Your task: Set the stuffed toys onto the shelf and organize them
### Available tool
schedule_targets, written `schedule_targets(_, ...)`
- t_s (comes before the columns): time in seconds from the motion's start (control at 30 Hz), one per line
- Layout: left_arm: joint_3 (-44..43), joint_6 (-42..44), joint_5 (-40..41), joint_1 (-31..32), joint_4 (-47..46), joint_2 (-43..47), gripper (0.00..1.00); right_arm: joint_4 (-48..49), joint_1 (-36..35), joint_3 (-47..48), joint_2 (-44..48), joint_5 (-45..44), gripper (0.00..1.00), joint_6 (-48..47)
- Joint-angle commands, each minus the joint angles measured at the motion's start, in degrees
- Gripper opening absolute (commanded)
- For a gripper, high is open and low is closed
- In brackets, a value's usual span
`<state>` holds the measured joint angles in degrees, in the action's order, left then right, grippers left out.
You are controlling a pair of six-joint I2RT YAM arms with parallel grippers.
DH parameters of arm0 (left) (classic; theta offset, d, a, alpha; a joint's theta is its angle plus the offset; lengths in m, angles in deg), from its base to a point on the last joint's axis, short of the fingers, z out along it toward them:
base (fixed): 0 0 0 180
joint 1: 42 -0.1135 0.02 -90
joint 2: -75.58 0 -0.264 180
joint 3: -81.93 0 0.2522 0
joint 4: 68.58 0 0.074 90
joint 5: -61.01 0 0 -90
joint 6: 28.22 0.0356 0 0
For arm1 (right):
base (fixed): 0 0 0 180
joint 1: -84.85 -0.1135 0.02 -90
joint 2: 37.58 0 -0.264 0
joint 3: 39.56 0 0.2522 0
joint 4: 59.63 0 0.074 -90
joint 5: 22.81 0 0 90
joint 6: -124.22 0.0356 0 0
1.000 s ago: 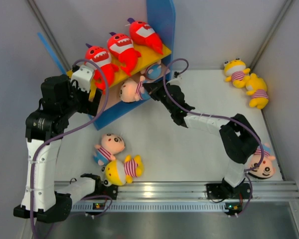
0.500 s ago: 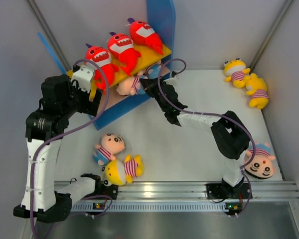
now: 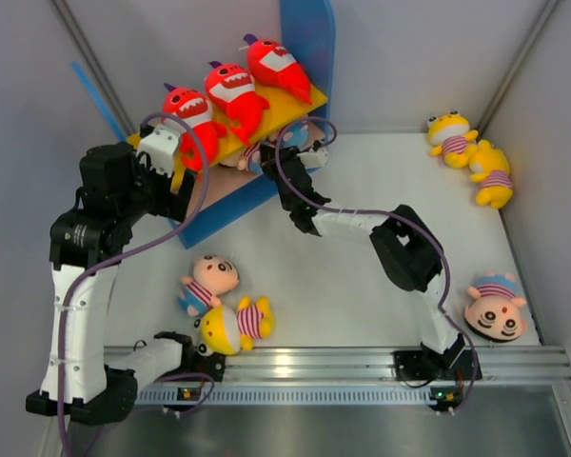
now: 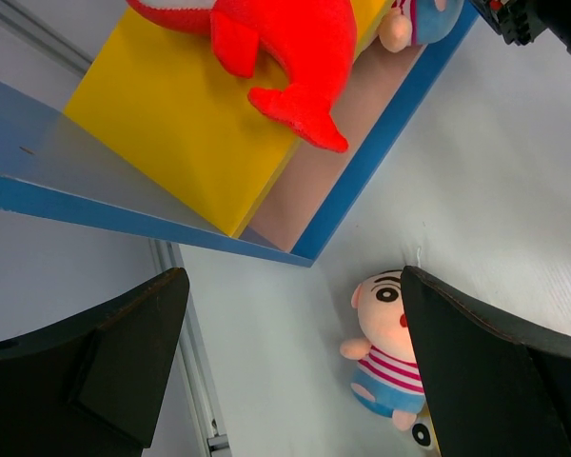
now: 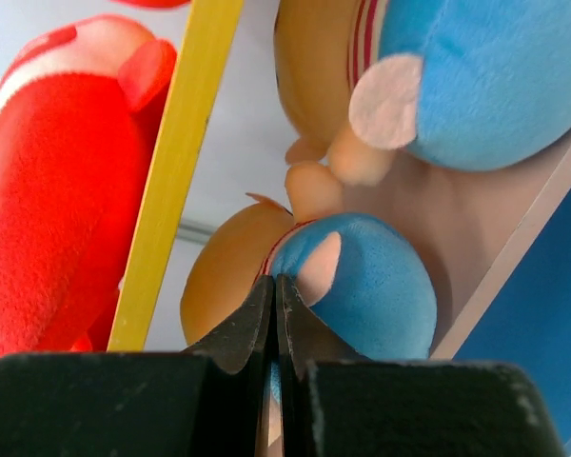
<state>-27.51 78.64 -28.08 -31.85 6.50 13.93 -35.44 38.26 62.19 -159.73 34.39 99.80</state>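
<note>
The shelf [image 3: 309, 33] lies at the back left, with three red sharks [image 3: 233, 90] on its yellow top board [image 3: 290, 107]. My right gripper [image 3: 266, 157] reaches under that board. It is shut and empty, pressing against the blue pants of a pink-faced doll [image 5: 371, 286] lying on the pinkish lower board [image 5: 457, 209]. A second pink-faced doll [image 5: 457, 76] lies just beyond it, near the blue side panel. My left gripper [image 4: 292, 286] is open and empty, hovering by the shelf's left end [image 4: 171, 124] above another pink-faced doll [image 4: 390, 352].
On the table, a pink-faced doll [image 3: 207, 281] and a yellow doll [image 3: 236, 322] lie at the front left. Two yellow dolls [image 3: 471, 152] lie at the back right. A pink-faced doll [image 3: 495, 307] lies at the front right. A metal rail [image 3: 343, 364] runs along the near edge.
My right gripper has pushed left and deeper under the yellow board, pushing the doll along the lower board. Its elbow has swung left, uncovering the front-right doll. The left arm has not moved.
</note>
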Motion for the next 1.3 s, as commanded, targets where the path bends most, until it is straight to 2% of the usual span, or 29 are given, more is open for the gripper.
schedule_targets(0.0,-0.8,0.7,-0.6,0.1,-0.8,-0.1,0.99,2.1,-0.7,4.3,0.5,-8.9,0.00,-2.4)
schedule_targets(0.27,-1.8,1.8,-0.2,0.1,-0.2,0.1,0.99,0.7,-0.9,4.5,0.3,-16.2,0.00,-2.4)
schedule_targets(0.47,-1.9,1.8,-0.1,0.1,-0.1,0.2,0.99,-1.9,-1.0,8.3,-3.1,-15.5,0.00,-2.5)
schedule_targets(1.0,-1.4,1.9,-0.1,0.1,-0.1,0.8,0.99,-3.5,-0.9,9.5,-4.7,-15.1,0.01,-3.5)
schedule_targets(1.07,-1.3,1.9,-0.2,0.1,0.0,0.8,0.99,-3.3,-1.0,9.2,-4.5,-14.6,0.11,-3.6)
schedule_targets(1.1,-1.3,1.9,-0.2,0.1,-0.1,0.8,0.99,-2.7,-1.0,8.6,-4.2,-14.1,0.21,-3.7)
schedule_targets(1.17,-1.3,2.0,-0.3,0.1,-0.1,0.7,0.99,-0.8,-1.0,7.7,-3.4,-13.4,0.33,-4.4)
schedule_targets(1.2,-1.2,2.0,-0.3,0.1,-0.1,0.8,0.99,0.0,-0.9,6.4,-2.9,-13.3,0.44,-5.1)
schedule_targets(1.27,-1.3,2.0,-0.3,0.1,0.0,0.7,0.99,2.0,-0.8,5.0,-1.2,-13.3,0.50,-5.8)
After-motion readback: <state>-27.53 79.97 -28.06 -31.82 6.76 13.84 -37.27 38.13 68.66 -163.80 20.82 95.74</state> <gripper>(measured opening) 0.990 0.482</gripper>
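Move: The boy doll, pinched in the right hand, is going to the free spot on the pink middle shelf, about 6 cm ahead of that hand, 3 cm to its right and 3 cm below. The boy doll already shelved stands some 9 cm right and 8 cm ahead at hand height; the middle red shark lies on the yellow board about 10 cm ahead, 6 cm left and 12 cm up. From the idle left hand the spot is roughly 25 cm ahead, 19 cm right and 15 cm below. The boy doll, still pinched by the right fingers, is carried about 3 cm rightward towards its shelved neighbour and eased some 2.5 cm deeper under the yellow board, while the hand swings nearly 15 degrees clockwise. After a slight lift the hand sinks about 2 cm, then spreads its fingers to roughly half open around the doll's waist. ##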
